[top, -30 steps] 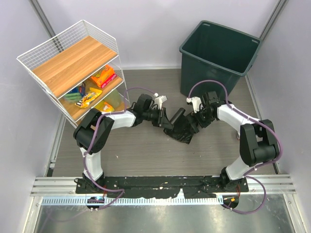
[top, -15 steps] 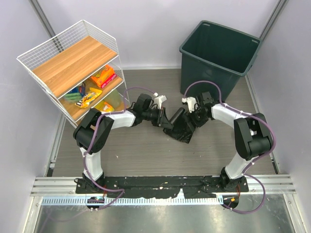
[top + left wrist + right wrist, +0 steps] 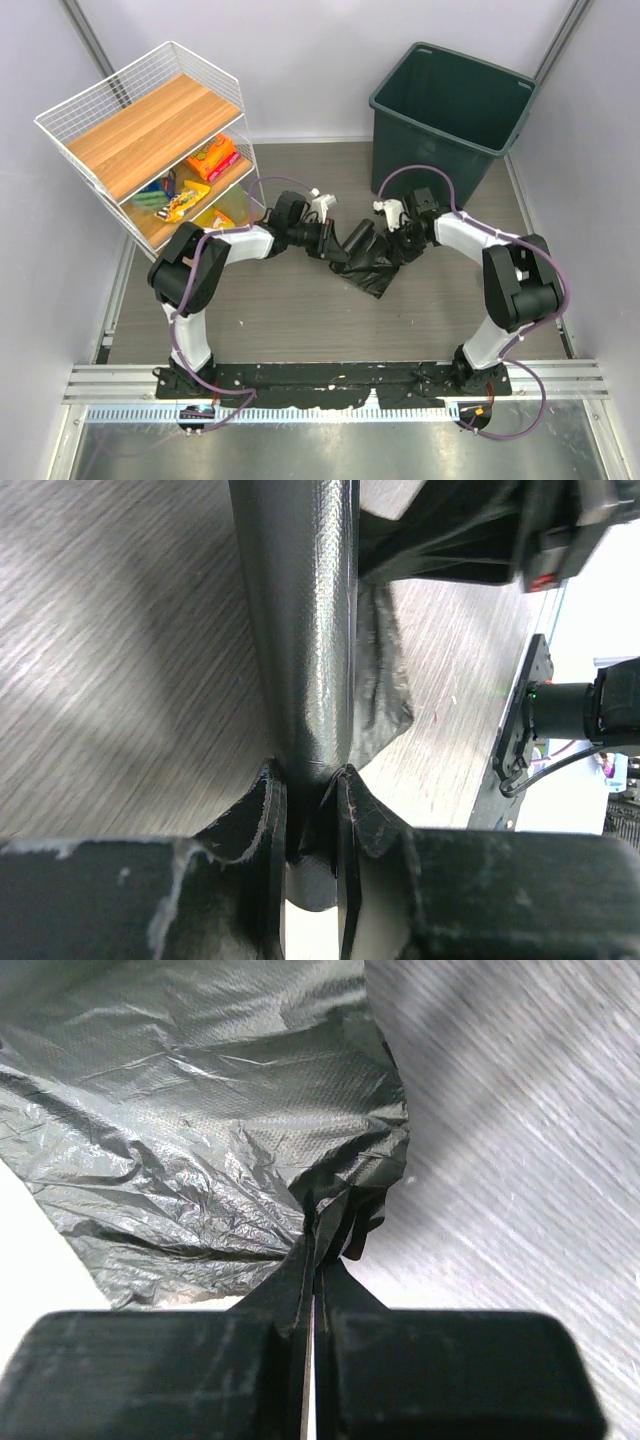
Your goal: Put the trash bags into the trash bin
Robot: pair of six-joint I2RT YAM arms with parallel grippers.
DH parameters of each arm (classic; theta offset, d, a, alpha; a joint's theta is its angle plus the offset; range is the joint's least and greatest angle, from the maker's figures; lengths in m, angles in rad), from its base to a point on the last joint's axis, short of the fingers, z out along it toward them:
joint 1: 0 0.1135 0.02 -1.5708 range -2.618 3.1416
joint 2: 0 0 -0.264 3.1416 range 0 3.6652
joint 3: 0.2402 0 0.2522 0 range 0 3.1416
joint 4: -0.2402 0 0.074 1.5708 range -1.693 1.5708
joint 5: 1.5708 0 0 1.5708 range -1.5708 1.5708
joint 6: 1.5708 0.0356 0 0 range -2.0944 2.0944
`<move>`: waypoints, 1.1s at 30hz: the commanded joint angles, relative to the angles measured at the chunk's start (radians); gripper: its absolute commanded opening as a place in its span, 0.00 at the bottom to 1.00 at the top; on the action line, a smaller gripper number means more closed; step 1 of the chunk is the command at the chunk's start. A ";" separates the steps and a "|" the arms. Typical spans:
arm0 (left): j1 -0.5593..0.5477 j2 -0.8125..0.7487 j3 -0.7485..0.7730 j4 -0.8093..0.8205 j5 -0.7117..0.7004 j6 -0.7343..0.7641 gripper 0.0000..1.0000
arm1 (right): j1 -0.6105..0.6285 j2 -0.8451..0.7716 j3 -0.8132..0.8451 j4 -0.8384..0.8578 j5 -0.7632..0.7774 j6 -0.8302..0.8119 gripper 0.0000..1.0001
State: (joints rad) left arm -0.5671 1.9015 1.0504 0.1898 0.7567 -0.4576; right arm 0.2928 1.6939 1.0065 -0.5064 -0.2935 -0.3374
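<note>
The trash bags (image 3: 372, 268) hang black and glossy between my two grippers, over the grey floor. My left gripper (image 3: 335, 244) is shut on one end of the tight roll (image 3: 300, 630), which runs straight out from its jaws (image 3: 312, 780). A crinkled sheet (image 3: 200, 1110) has come off the roll, and my right gripper (image 3: 318, 1250) is shut on a bunched edge of it. In the top view the right gripper (image 3: 394, 249) sits just right of the bags. The trash bin (image 3: 400, 85), dark grey-green and square, stands behind the right arm with nothing showing inside it.
A white wire shelf rack (image 3: 110, 100) with a wooden top stands at the back left, colourful snack packets (image 3: 210, 157) on its lower shelves. Grey walls close in both sides. A metal rail (image 3: 330, 380) carries the arm bases at the near edge.
My right gripper has moved left onto the bags and closed on the loose sheet. The left gripper has shifted slightly left and back with the roll, and the sheet now stretches between them.
</note>
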 commanded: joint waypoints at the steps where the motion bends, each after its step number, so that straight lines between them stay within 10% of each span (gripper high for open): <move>1: 0.036 -0.078 0.026 -0.032 0.021 0.079 0.22 | 0.005 -0.137 0.044 -0.108 0.011 -0.029 0.02; 13: 0.049 -0.121 0.086 -0.176 -0.037 0.223 0.84 | 0.006 -0.299 0.141 -0.414 0.027 -0.167 0.01; 33: -0.023 0.020 0.281 -0.335 -0.210 0.370 0.90 | 0.005 -0.416 0.446 -0.607 0.028 -0.219 0.01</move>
State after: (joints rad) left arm -0.5629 1.8671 1.2644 -0.0986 0.6022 -0.1444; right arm 0.2955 1.3128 1.3880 -1.0630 -0.2672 -0.5312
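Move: My left fingers hold the roll near one end; its middle lies about 4 cm ahead and 4 cm right of that hand, roughly level. My right hand already pinches the loose bag's corner, the sheet's middle some 5 cm to its left and 3 cm back. The trash bin's middle is around 22 cm ahead, 10 cm right and 14 cm above my right hand. With my right fingers shut on the bag's corner, I raise that hand about 20 cm, easing slightly back and tilting the fingertips some 15 degrees forward. As it starts up, I open my left hand wide, letting go of the roll, and draw that hand about 5 cm forward and a little up, rolling the wrist. ##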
